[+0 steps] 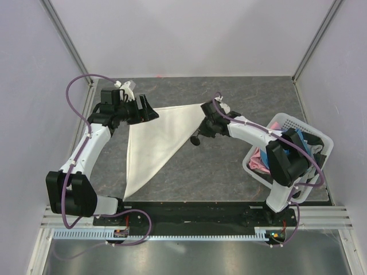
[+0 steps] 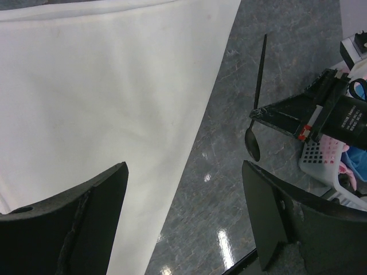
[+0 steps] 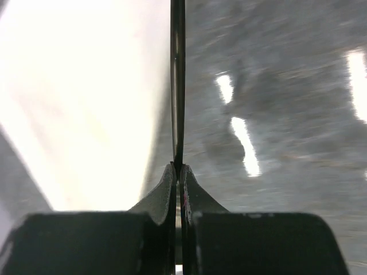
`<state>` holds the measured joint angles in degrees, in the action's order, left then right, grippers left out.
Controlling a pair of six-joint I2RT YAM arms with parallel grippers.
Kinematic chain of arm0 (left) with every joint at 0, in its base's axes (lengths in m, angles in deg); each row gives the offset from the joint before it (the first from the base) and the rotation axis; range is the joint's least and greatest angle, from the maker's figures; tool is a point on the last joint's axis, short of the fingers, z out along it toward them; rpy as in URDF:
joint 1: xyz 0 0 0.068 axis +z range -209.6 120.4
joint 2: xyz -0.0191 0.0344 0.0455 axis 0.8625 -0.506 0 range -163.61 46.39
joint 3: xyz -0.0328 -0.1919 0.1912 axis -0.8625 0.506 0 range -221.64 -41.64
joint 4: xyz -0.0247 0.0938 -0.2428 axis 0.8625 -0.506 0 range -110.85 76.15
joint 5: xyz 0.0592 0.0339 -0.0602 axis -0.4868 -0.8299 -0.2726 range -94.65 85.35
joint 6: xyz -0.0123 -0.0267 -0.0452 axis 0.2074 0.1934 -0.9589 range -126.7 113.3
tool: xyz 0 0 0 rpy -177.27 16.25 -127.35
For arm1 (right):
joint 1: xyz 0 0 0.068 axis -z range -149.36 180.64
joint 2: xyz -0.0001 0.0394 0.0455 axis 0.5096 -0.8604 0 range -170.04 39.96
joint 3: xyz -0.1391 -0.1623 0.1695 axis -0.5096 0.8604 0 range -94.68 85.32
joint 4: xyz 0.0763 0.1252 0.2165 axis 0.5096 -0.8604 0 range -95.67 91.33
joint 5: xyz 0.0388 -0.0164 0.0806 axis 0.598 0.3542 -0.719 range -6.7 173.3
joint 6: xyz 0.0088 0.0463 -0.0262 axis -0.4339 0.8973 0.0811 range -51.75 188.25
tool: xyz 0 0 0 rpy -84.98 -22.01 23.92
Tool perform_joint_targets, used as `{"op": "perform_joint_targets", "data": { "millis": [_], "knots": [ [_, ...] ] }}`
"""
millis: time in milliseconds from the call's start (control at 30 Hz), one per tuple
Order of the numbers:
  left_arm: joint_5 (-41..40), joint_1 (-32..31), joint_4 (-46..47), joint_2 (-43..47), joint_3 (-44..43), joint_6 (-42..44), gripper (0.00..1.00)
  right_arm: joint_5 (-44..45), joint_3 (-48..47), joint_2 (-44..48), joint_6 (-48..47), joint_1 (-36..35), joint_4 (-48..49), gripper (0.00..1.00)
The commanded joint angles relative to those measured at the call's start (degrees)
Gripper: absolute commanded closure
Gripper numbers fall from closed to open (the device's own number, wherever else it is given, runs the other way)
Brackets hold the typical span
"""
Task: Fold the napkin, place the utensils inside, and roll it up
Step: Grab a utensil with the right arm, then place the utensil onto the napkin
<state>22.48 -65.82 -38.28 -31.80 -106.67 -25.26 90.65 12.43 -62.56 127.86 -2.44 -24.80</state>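
Note:
The napkin (image 1: 155,143) lies folded into a cream-white triangle on the dark table, and it fills the left of the left wrist view (image 2: 103,97). My left gripper (image 1: 150,112) hovers at its far left corner, open (image 2: 183,172) over the napkin's edge, with nothing between its fingers. The black utensil (image 2: 259,86) is just right of the napkin's right edge. My right gripper (image 1: 201,130) is shut on its thin handle (image 3: 178,86), close to the rounded head (image 2: 253,146). In the right wrist view the closed gripper (image 3: 178,169) pinches the handle, with the napkin bright at the left.
A white perforated basket (image 1: 298,120) with pink and blue cloths stands at the right edge of the table, under my right arm's elbow. It also shows in the left wrist view (image 2: 321,157). Grey walls enclose the table on three sides.

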Motion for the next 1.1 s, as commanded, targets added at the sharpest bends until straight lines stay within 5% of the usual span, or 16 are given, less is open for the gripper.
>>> {"op": "perform_joint_targets", "data": {
  "millis": [0, 367, 1067],
  "knots": [
    [1.69, -0.20, 2.63, 0.67, 0.44, -1.38, 0.13, 1.34, -2.08, -1.35, 10.51, -4.26, 9.07, 1.00],
    [1.34, -0.20, 3.07, 1.29, 0.70, -1.47, 0.12, 3.90, -16.67, -14.72, 16.23, -10.78, 10.05, 1.00],
    [1.87, -0.29, 3.68, 1.82, 1.23, -1.91, 0.12, 5.13, -18.88, -21.40, 25.55, -15.87, 8.82, 1.00]
  ]
}}
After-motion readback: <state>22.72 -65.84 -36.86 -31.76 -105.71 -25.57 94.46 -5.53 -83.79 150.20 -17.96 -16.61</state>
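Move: The right hand already holds the spoon just above its bowl, fingers roughly 6 cm above the table; the spoon's middle lies some 3 cm ahead and 1 cm to its right. The white napkin's middle is about 20 cm to the hand's left, 4 cm ahead and 6 cm lower. The napkin's far right corner lies roughly 20 cm ahead and 11 cm right. From the left hand the napkin's middle is about 19 cm below, 4 cm back and 2 cm right. Still pinching the spoon by its neck in shut fingers, the right hand sweeps it left about 17 cm, from beside the napkin's slanting edge in over the cloth towards its middle. It rises about 1 cm first, then sinks some 4 cm on the way, the hand rolling about 10 degrees so its left side lifts. ##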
